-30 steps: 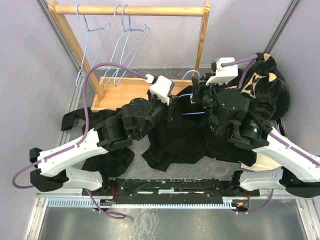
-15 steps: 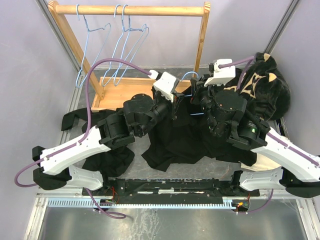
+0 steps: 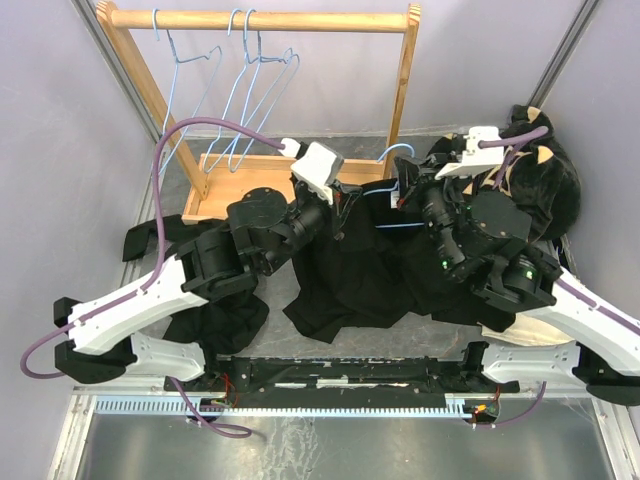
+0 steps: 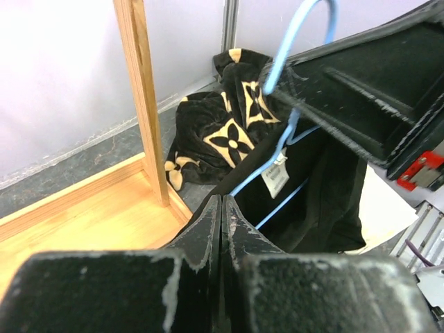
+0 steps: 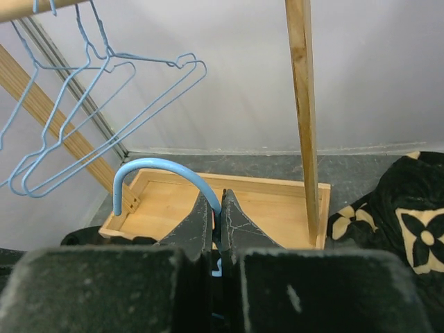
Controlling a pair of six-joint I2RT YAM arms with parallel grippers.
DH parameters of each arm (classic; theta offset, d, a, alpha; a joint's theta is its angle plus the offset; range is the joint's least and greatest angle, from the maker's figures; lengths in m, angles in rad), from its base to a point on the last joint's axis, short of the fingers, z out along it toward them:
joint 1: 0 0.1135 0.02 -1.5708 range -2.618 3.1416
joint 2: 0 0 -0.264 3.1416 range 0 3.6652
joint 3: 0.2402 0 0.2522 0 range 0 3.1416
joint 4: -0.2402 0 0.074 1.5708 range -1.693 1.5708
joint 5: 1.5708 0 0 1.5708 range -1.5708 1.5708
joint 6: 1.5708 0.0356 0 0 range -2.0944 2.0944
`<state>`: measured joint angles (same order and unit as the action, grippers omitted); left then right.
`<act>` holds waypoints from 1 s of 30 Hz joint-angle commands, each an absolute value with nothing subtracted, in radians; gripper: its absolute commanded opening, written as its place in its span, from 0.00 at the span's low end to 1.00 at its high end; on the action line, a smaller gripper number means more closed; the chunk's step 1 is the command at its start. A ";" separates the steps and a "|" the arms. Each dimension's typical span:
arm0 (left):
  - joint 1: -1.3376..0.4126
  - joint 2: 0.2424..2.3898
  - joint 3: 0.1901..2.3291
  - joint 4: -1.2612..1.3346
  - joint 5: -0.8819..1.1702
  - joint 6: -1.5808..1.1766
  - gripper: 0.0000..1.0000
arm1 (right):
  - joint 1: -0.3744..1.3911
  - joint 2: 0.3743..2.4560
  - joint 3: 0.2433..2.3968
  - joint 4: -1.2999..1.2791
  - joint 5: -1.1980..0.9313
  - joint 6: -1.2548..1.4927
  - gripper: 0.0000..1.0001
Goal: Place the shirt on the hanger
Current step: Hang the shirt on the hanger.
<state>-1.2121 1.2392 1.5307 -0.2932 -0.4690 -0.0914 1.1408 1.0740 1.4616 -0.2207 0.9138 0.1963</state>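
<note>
The black shirt (image 3: 350, 275) lies spread on the floor between my arms, with its collar edge lifted. My left gripper (image 3: 343, 196) is shut on that collar edge; in the left wrist view its tips (image 4: 222, 199) meet beside the shirt (image 4: 326, 201) and its white tag (image 4: 275, 175). A light-blue hanger (image 3: 396, 227) sits in the collar opening. My right gripper (image 3: 403, 186) is shut on the hanger's neck. In the right wrist view the hook (image 5: 163, 164) curves up and left from the closed tips (image 5: 216, 199). The hanger (image 4: 284, 45) also shows in the left wrist view.
A wooden rack (image 3: 260, 20) stands at the back with several spare blue hangers (image 3: 240, 90); its post (image 5: 300, 104) rises close by on the right. A black plush garment with tan flowers (image 3: 535, 175) is heaped at right. Another black garment (image 3: 215, 325) lies at left.
The right wrist has swung to the right, carrying the hanger hook slightly right. The left gripper has risen a little with the collar. Both grips are unchanged.
</note>
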 commanded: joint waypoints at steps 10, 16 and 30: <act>-1.211 1.200 1.542 -0.257 -0.439 -0.068 0.34 | 1.140 1.040 1.481 -0.161 0.887 0.158 0.00; -1.211 1.159 1.535 -0.280 -0.300 0.008 0.84 | 1.141 1.034 1.490 -0.206 0.843 0.171 0.00; -1.212 1.049 1.507 -0.590 -0.052 0.160 0.89 | 1.140 0.900 1.453 -0.322 0.670 0.326 0.00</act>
<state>-1.2121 1.0332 1.4952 -0.5003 -0.1478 0.0719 1.1404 0.9386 1.4559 -0.3252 0.7506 0.2512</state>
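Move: The left hand still pinches the shirt's edge, with the hanger's neck about 8 cm to its right, 1 cm ahead and some 3 cm higher. The right hand grips that neck, so the pinched shirt edge lies about 8 cm to its left, 1 cm back and 3 cm below. From the right hand, the rack bar's middle is roughly 24 cm ahead, 19 cm left and a little higher. Left fingers release the shirt, opening wide, and withdraw back-left some 8 cm; right draws hanger back 3 cm. ##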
